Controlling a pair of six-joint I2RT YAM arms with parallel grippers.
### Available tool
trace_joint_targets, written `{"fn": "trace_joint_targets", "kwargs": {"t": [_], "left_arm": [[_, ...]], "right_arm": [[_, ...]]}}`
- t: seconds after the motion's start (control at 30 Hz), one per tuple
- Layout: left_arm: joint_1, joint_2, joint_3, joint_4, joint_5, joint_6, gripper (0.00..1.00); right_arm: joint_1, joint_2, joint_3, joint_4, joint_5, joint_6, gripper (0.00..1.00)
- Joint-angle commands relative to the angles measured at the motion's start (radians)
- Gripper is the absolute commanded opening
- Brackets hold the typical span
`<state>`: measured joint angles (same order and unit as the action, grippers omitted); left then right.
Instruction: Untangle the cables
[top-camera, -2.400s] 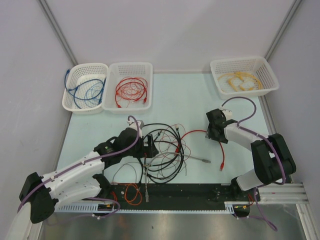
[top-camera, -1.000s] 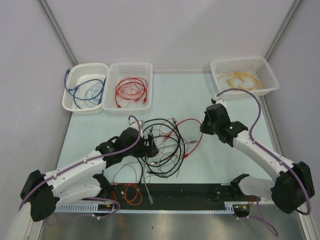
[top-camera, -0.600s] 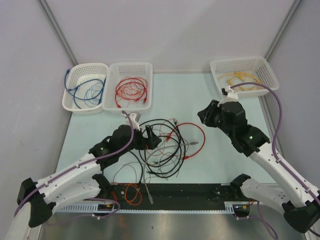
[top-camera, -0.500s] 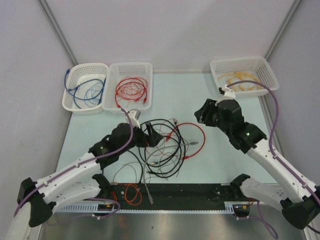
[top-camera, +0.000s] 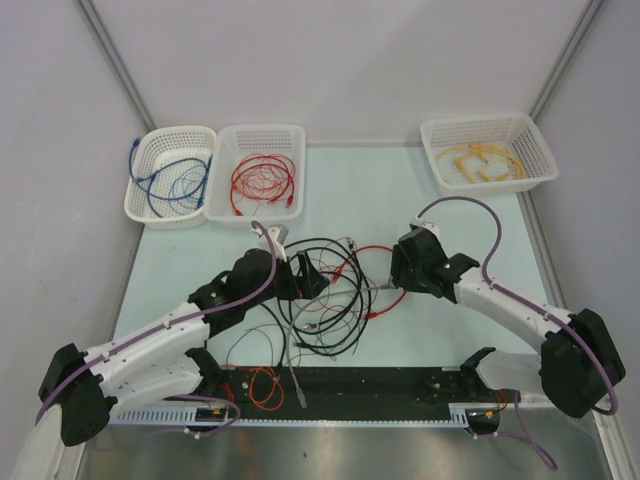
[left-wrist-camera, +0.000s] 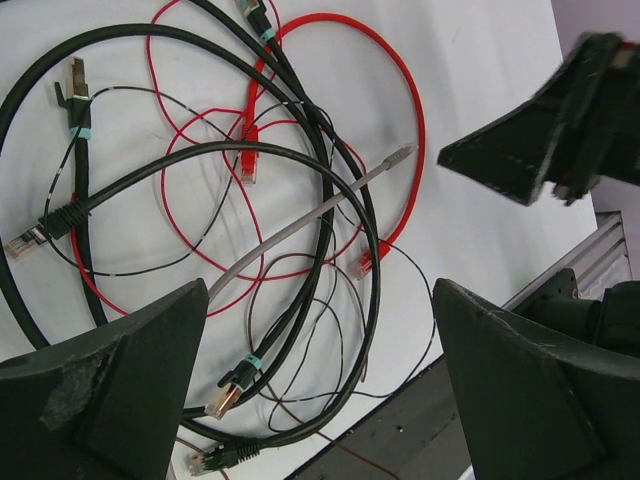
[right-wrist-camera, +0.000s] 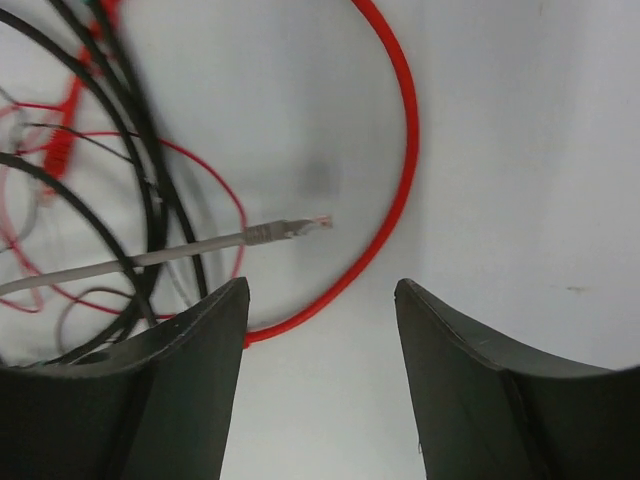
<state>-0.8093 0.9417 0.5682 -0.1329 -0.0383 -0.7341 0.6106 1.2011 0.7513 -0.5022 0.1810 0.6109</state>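
The cables (top-camera: 328, 290) lie tangled on the table: black loops, a thick red loop, thin red and brownish wires, and one grey lead. My left gripper (top-camera: 308, 278) hovers open over the tangle's left part. In its wrist view the left gripper (left-wrist-camera: 320, 290) frames black cable (left-wrist-camera: 330, 180), grey lead (left-wrist-camera: 330, 205) and thick red loop (left-wrist-camera: 415, 130), gripping none. My right gripper (top-camera: 400, 276) hangs open over the tangle's right edge. In the right wrist view the right gripper (right-wrist-camera: 320, 285) holds nothing, and the red loop (right-wrist-camera: 405, 150) and grey plug (right-wrist-camera: 285, 230) lie just beyond its fingertips.
Three white baskets stand at the back: one (top-camera: 170, 131) holding blue cable, one (top-camera: 260, 128) holding red cable, and one (top-camera: 480, 120) at the right holding yellow cable. A black rail (top-camera: 400, 382) runs along the near edge, and a thin orange loop (top-camera: 265, 385) lies across it.
My right gripper pulled the thick red cable left into a loop, opened and let go, lifted away, then came back down by the loop. The left gripper stayed open, barely shifting.
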Motion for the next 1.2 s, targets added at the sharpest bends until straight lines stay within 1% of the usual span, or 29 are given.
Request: {"fn": "trace_joint_targets", "kwargs": {"t": [0.0,0.2,0.33,0.43,0.47,0.53,0.57,0.6,0.63,0.7,0.73,0.83,1.03,1.17], "left_arm": [[-0.002,0.003,-0.004,0.032,0.023,-0.025,0.99],[-0.002,-0.001,-0.007,0.006,0.015,-0.034,0.99],[-0.002,-0.041,-0.019,0.004,0.002,-0.037,1.0],[-0.004,-0.041,-0.024,0.007,-0.002,-0.04,1.0],[-0.002,-0.038,-0.024,0.004,0.0,-0.039,1.0],[-0.004,-0.034,-0.019,0.001,0.0,-0.039,1.0],[-0.004,-0.034,-0.019,-0.005,0.0,-0.039,1.0],[-0.002,-0.034,-0.019,-0.005,-0.002,-0.039,1.0],[-0.004,-0.037,-0.019,-0.004,-0.005,-0.039,1.0],[-0.004,-0.04,-0.021,-0.004,-0.006,-0.041,1.0],[-0.004,-0.038,-0.021,-0.002,-0.006,-0.041,1.0],[-0.004,-0.034,-0.019,-0.002,-0.005,-0.041,1.0],[-0.002,-0.038,-0.016,-0.01,-0.008,-0.04,0.99],[-0.004,-0.05,-0.016,-0.013,-0.018,-0.037,1.0]], "right_arm": [[-0.017,0.077,-0.059,0.066,0.032,0.021,0.63],[-0.044,0.179,-0.093,0.126,0.023,0.033,0.57],[-0.048,0.204,-0.102,0.145,0.032,0.039,0.52],[-0.049,0.236,-0.11,0.171,0.031,0.043,0.45],[-0.049,0.247,-0.112,0.178,0.029,0.044,0.4],[-0.046,0.276,-0.116,0.185,0.026,0.055,0.34],[-0.046,0.282,-0.121,0.188,0.026,0.058,0.29],[-0.041,0.291,-0.124,0.188,0.026,0.062,0.27],[-0.038,0.304,-0.127,0.185,0.028,0.07,0.22],[-0.029,0.314,-0.135,0.189,0.023,0.075,0.16],[-0.025,0.322,-0.135,0.185,0.028,0.091,0.1],[-0.023,0.324,-0.135,0.183,0.031,0.096,0.0],[-0.023,0.289,-0.133,0.166,0.034,0.096,0.0],[-0.009,0.152,-0.121,0.128,0.06,0.096,0.0]]}}
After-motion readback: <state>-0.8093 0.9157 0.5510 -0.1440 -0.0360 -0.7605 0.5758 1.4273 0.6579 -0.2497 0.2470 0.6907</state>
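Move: The part of the red cable that the right hand goes for, on the right side of its bow, lies about 7 cm below that hand, 3 cm ahead and 1 cm to its right. The grey plug is some 2 cm ahead and 2 cm left of the hand; the near red plug is about 3 cm back and 5 cm left. The black coil centres some 14 cm left and 1 cm ahead. From the left hand, the red cable's grasp spot lies roughly 19 cm right, 6 cm ahead and 13 cm below. Down first, about 7 cm with a slight drift back and right, the right hand sinks to the table beside the grey plug with its fingers well open. It then slides level some 4 cm forward and a little left while the fingers shut, pinching the red cable between their tips, the hand turning slightly clockwise; there it holds. ##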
